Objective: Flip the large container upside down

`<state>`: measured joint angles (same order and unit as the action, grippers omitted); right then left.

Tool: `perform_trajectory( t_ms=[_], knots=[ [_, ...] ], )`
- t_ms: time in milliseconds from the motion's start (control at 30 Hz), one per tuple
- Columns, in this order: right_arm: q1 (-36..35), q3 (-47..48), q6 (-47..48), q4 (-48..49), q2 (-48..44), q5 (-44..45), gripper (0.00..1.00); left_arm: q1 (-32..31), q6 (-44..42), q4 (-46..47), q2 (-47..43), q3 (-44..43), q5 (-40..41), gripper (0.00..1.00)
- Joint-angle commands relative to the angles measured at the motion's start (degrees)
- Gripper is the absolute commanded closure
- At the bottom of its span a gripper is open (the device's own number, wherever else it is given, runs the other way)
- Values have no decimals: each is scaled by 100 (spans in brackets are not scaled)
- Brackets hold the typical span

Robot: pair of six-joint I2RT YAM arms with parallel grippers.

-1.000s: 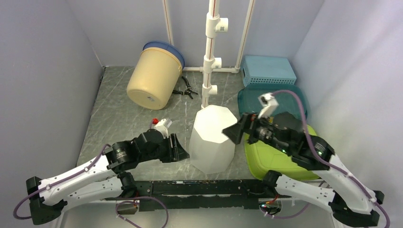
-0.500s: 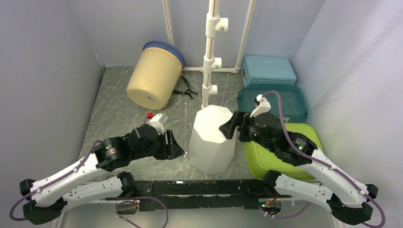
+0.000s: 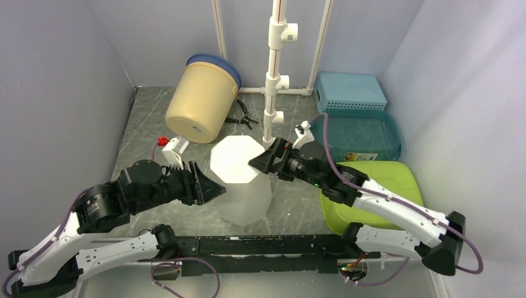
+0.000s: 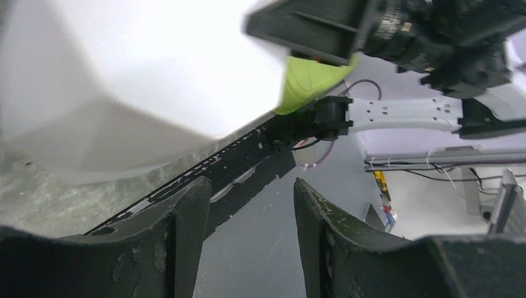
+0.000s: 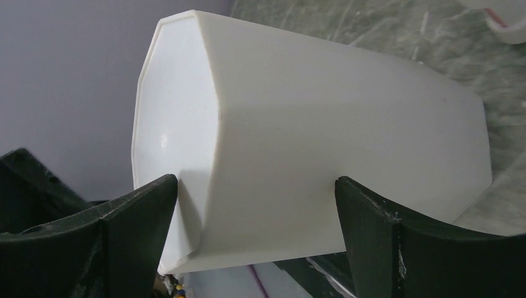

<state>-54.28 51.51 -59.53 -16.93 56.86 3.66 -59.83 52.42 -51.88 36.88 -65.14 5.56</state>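
Observation:
The large container (image 3: 244,189) is a white faceted bin standing near the table's front edge with its flat closed end facing up. My right gripper (image 3: 260,162) is open at its upper right side. In the right wrist view the container (image 5: 310,112) fills the space ahead of that gripper (image 5: 254,186), whose fingertips (image 5: 146,205) rest at its wall. My left gripper (image 3: 213,190) is open just left of the bin, with nothing between its fingers. The left wrist view shows the white wall (image 4: 142,74) above and left of that gripper (image 4: 248,189).
A yellow bucket (image 3: 201,102) with a blue lid lies on its side at the back left. Black pliers (image 3: 242,117) lie beside a white pipe stand (image 3: 273,81). A teal basket (image 3: 350,91), a teal tray (image 3: 372,133) and a green tray (image 3: 378,186) are on the right.
The white container has shifted left across the table with my right gripper following against its side. My left arm has drawn back to the left, and its jaws have opened a little.

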Motion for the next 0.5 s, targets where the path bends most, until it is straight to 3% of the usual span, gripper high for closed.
perform_trajectory(
  t_ms=[0, 133, 233, 467],
  knots=[
    [-396, 10, -456, 229, 761, 505, 3, -20, -473, 507, 266, -387, -707, 43],
    [-416, 377, -262, 971, 1681, -181, 3, -24, -631, 975, 567, -648, -1430, 42],
    [-415, 1103, 117, 663, 2222, -875, 2, -22, -682, 1123, 740, -769, -1787, 41],
    [-59, 644, 524, -187, 608, 522, 0, -23, -650, 1393, 857, -551, -1754, 40]
  ],
)
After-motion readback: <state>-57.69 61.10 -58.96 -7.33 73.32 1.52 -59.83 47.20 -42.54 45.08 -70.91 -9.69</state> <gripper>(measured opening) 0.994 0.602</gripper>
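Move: The upside-down large white container stands with its middle about 9 cm to the left of my open right hand, level with it fore and aft, and some 12 cm lower. From my left hand, the container's middle is roughly 9 cm ahead, 6 cm to the right and 18 cm lower. The foot of the white pipe post is about 18 cm beyond the container and 8 cm to its right. The cream bucket lies about 33 cm beyond the container and 18 cm to its left. With my wide-open right fingers still against the container's right side near its raised base, I push it left across the table for about 10 cm, drifting slightly forward, then ease back right some 2 cm. Meanwhile my left hand, empty and half open, swings about 5 cm right and as much up, drawing back a little and turning some 15 degrees clockwise as it clears the near side. ##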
